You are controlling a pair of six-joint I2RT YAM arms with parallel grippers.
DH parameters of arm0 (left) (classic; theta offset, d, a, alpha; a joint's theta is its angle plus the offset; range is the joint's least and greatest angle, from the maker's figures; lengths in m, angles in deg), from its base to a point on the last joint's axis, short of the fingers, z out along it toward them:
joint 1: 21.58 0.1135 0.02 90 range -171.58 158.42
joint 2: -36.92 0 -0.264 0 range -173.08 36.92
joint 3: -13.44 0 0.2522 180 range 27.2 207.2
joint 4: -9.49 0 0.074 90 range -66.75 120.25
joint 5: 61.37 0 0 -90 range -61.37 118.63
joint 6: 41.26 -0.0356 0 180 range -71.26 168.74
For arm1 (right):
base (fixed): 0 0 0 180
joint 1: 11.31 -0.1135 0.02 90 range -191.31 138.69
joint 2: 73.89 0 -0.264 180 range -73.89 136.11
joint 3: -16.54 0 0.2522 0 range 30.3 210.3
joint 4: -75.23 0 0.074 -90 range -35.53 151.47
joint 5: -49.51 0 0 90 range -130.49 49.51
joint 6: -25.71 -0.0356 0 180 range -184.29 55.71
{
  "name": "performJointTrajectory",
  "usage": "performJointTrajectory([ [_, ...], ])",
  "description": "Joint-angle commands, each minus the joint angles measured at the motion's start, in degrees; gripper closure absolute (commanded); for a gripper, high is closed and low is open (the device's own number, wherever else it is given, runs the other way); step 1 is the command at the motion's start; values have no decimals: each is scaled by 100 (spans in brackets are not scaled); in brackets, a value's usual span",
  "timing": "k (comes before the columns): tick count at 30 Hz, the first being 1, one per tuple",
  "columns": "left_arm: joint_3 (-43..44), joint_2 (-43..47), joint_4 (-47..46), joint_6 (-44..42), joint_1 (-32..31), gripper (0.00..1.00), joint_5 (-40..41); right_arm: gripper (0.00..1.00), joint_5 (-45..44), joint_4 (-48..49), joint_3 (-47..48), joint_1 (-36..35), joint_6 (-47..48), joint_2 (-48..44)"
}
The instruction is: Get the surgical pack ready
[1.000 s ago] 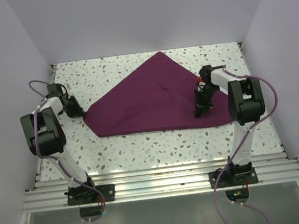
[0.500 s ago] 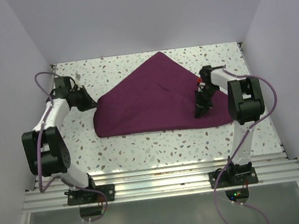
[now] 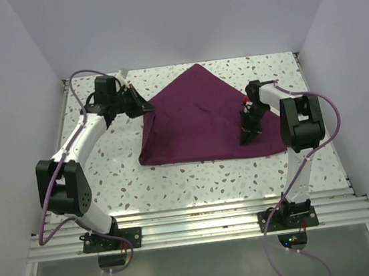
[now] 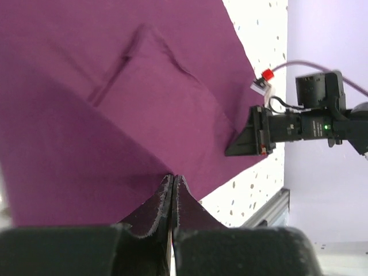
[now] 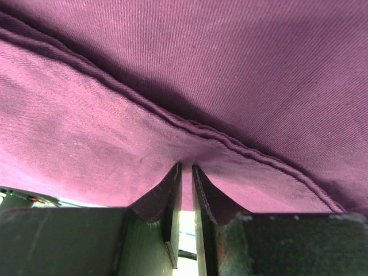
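Observation:
The surgical pack shows as a plum-purple cloth point(image 3: 202, 115) spread on the speckled table. My left gripper point(image 3: 146, 109) is shut on the cloth's left corner and holds it lifted above the sheet, so the left part hangs in a steep fold. From the left wrist, the jaws point(image 4: 173, 177) pinch the cloth point(image 4: 144, 86), and the pointed tip of a folded-over flap shows on the sheet beyond. My right gripper point(image 3: 246, 138) points down onto the cloth's right part. Its narrow jaws point(image 5: 187, 167) pinch a pucker of cloth point(image 5: 172, 86) beside a hemmed edge point(image 5: 190, 129).
White walls close in the speckled table point(image 3: 108, 174) on the left, back and right. An aluminium rail point(image 3: 195, 227) carrying both arm bases runs along the near edge. The right arm's cable point(image 3: 334, 119) loops out toward the right wall.
My left gripper shut on the cloth's left corner and carried it up and to the right, folding the left part inward. The right arm stayed still.

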Motion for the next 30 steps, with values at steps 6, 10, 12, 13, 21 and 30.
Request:
performJointTrajectory([
  [6, 1978, -1672, -195, 332, -1503, 100, -164, 83, -228, 393, -17, -54, -23, 178],
  [10, 2805, -2349, 95, 279, -1979, 100, -269, 83, -263, 375, -16, -45, -49, 222],
  [12, 2859, -2587, 95, 270, -2181, 100, -322, 83, -254, 392, -16, -45, -50, 240],
  [13, 2938, -2674, 148, 227, -2234, 100, -322, 83, -254, 401, -16, -45, -50, 249],
  [21, 2938, -3106, 333, 59, -2340, 100, -401, 83, -192, 480, -87, -54, -85, 319],
  [30, 3491, -3466, 421, 182, -2331, 100, -130, 83, -236, 419, 27, -45, -102, 372],
])
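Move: The left gripper already holds the cloth's lifted left corner. The spot it is heading for, where the right gripper's fingertips sit on the cloth, lies about 29 cm to its right, 8 cm back and 19 cm below. On that lower level, the middle of the cloth's front edge is some 18 cm right and 14 cm back, and the crease roughly 15 cm right and 16 cm ahead. For the right gripper, the spot is directly under its fingertips. Bring the left gripper, shut on the cloth corner, about 22 cm to the right over the wrap towards the right gripper, turning it some 25 degrees clockwise as it crosses. Stay nearly level for most of the sweep, then lower it as the sideways travel ends, tipping the fingers slightly further down. Keep the right gripper still with its fingertips on the cloth. ##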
